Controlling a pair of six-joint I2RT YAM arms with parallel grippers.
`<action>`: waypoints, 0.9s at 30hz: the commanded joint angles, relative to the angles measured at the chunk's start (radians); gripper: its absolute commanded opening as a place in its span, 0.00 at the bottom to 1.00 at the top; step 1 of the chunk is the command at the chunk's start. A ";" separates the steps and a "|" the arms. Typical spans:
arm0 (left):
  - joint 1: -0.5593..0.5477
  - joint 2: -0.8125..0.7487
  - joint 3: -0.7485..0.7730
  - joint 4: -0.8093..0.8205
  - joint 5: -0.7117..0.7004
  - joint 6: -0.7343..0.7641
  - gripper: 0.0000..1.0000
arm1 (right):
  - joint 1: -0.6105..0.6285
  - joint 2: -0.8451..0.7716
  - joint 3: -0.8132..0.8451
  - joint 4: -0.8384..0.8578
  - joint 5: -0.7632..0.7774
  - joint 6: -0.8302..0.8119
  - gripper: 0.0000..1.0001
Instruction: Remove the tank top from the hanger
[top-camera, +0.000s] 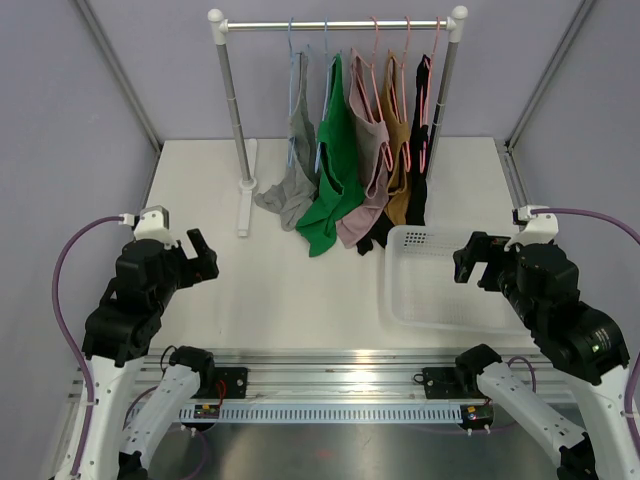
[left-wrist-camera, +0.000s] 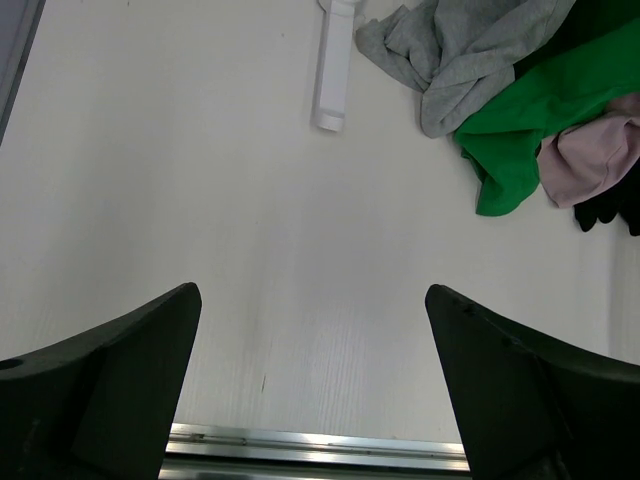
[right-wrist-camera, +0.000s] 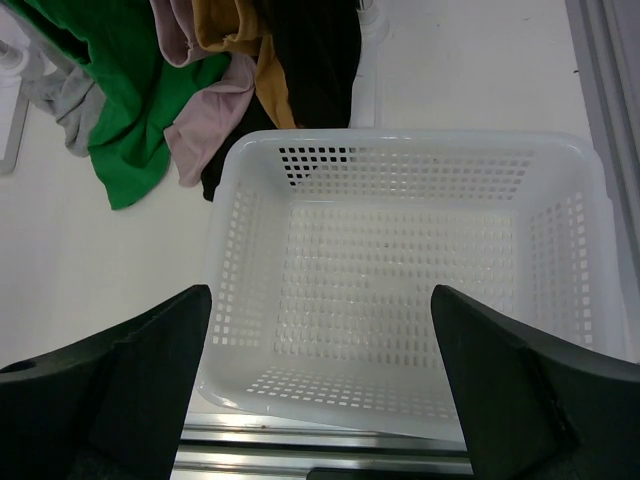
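Observation:
Several tank tops hang on hangers from a rack (top-camera: 335, 24) at the table's back: grey (top-camera: 297, 150), green (top-camera: 338, 160), pink (top-camera: 368, 150), mustard (top-camera: 396, 140) and black (top-camera: 418, 140). Their hems pool on the table. In the left wrist view the grey (left-wrist-camera: 470, 50), green (left-wrist-camera: 540, 120) and pink (left-wrist-camera: 590, 160) hems show at top right. My left gripper (top-camera: 203, 255) is open and empty, raised at the near left. My right gripper (top-camera: 470, 258) is open and empty over the white basket (top-camera: 395, 300).
The white perforated basket (right-wrist-camera: 240, 250) stands at the near right, nothing in it. The rack's white foot (left-wrist-camera: 333, 60) lies on the table at back left. A metal rail (top-camera: 330, 385) runs along the near edge.

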 joint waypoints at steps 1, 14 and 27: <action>-0.004 0.005 -0.004 0.045 -0.016 -0.020 0.99 | 0.010 0.005 0.005 0.051 -0.019 0.022 0.99; -0.059 0.227 0.206 0.097 0.145 -0.078 0.99 | 0.008 -0.041 -0.016 0.125 -0.162 0.098 1.00; -0.296 0.791 0.843 0.273 0.008 0.022 0.99 | 0.010 -0.106 -0.069 0.143 -0.375 0.160 1.00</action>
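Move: Ahead of the left hand by about 26 cm and some 20 cm to its right hangs the grey tank top, its middle roughly level with the hand. The green top hangs about 8 cm farther right of it, just as far out; the rack's left post stands 30 cm ahead, 5 cm right. From the right hand the grey top is 27 cm ahead, 36 cm left and slightly lower; the basket lies 8 cm ahead, 5 cm right, 27 cm down. Sweeping right, up and forward from over the bare table, about 15 cm each way, the left hand speeds up towards the grey top on its blue hanger, swinging some 20 degrees clockwise, fingers wide open. The right hand, also open, drifts about 5 cm left above the basket, rolling its left side up and turning slightly counter-clockwise. ##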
